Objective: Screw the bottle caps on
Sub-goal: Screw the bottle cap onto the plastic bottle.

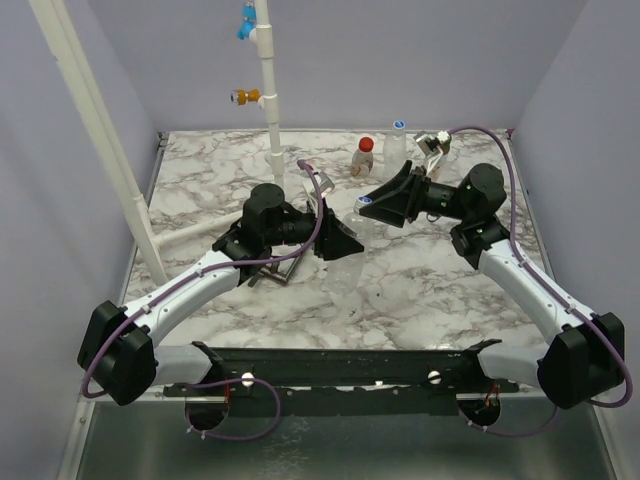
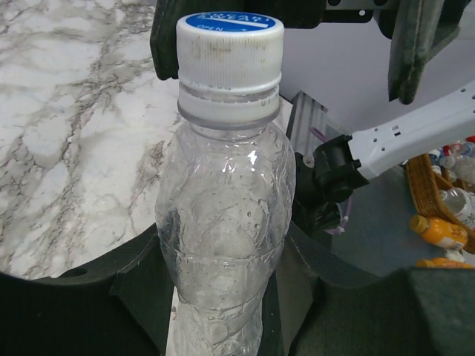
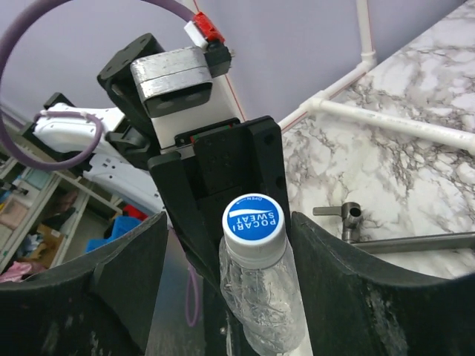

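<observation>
A clear crumpled bottle (image 1: 350, 268) is held tilted in the air above mid-table, its lower body clamped in my left gripper (image 1: 343, 248), which is shut on it. In the left wrist view the bottle (image 2: 223, 215) fills the centre between that gripper's (image 2: 223, 304) dark fingers. A white-and-blue cap (image 2: 230, 44) sits on its neck. My right gripper (image 1: 377, 205) straddles this cap (image 3: 254, 221) from the right. Its jaws (image 3: 228, 221) are open, with a gap on each side of the cap. Two more bottles stand at the back: one red-capped (image 1: 363, 157), one with a white-and-blue cap (image 1: 397, 143).
A white pipe (image 1: 268, 90) with orange (image 1: 245, 97) and blue (image 1: 245, 27) fittings rises at the back, and another pipe leans at the left. A metal tool (image 3: 349, 219) lies on the marble near the left gripper. Baskets of bottles (image 2: 445, 215) sit beyond the table.
</observation>
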You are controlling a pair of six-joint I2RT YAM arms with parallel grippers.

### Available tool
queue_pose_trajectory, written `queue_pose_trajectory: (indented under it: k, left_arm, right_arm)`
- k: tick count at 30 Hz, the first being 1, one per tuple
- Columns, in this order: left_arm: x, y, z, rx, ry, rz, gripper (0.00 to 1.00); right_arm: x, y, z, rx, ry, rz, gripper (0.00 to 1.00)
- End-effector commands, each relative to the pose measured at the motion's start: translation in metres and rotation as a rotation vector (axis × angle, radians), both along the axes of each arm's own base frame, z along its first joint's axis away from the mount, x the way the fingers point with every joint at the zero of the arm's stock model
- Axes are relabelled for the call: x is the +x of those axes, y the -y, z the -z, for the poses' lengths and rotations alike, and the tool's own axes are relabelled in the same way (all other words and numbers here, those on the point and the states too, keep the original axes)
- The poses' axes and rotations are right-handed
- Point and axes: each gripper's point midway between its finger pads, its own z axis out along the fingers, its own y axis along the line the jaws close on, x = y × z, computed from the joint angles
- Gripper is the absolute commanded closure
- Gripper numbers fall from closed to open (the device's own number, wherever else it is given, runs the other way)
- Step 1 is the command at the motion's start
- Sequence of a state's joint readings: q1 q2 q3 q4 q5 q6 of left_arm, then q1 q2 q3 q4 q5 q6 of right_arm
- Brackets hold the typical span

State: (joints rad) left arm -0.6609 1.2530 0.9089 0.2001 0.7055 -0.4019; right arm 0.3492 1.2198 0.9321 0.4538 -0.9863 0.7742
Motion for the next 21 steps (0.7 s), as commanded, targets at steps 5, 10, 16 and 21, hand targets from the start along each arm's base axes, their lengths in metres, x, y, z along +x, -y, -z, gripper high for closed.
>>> queue_pose_trajectory:
  k: [5,10,16,21]
  left_arm:
    - [-0.02,0.003,-0.012,-0.057,-0.021,0.121,1.0]
    - [-0.02,0.004,-0.01,-0.054,-0.033,0.132,1.0]
    - [-0.009,0.003,0.002,-0.021,-0.035,0.07,1.0]
    - [0.034,-0.006,0.018,0.065,-0.014,-0.169,1.0]
  right_arm:
    - [-0.016,0.001,-0.012,0.05,0.049,-0.076,0.39]
    - [-0.012,0.002,-0.012,0.045,0.042,-0.046,0.54]
    - [0.008,0.006,-0.005,-0.009,0.003,0.085,0.76]
    - [0.023,0.012,0.003,-0.099,-0.034,0.243,0.86]
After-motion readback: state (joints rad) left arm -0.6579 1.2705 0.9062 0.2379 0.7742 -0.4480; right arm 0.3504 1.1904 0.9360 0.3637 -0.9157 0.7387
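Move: The white cap with the blue top, already on the clear bottle in the left hand, sits almost between the right hand's open fingers, about 1 cm forward, 1 cm left and 1 cm below their midpoint. From the left hand the cap lies some 6 cm forward, 3 cm right and 6 cm up. The red-capped bottle stands roughly 25 cm ahead of the right hand and 1 cm left. A second clear bottle stands about 25 cm ahead and 8 cm right. Both are some 20 cm lower. The right fingers close on the cap's sides and pinch it, the hand first easing about 1 cm back and up, then returning forward and down by some 1.5 cm with a slight clockwise turn. The left hand keeps its grip on the bottle, drawing it back nearly 2 cm with about 5 degrees of clockwise turn, then starting forward again. ##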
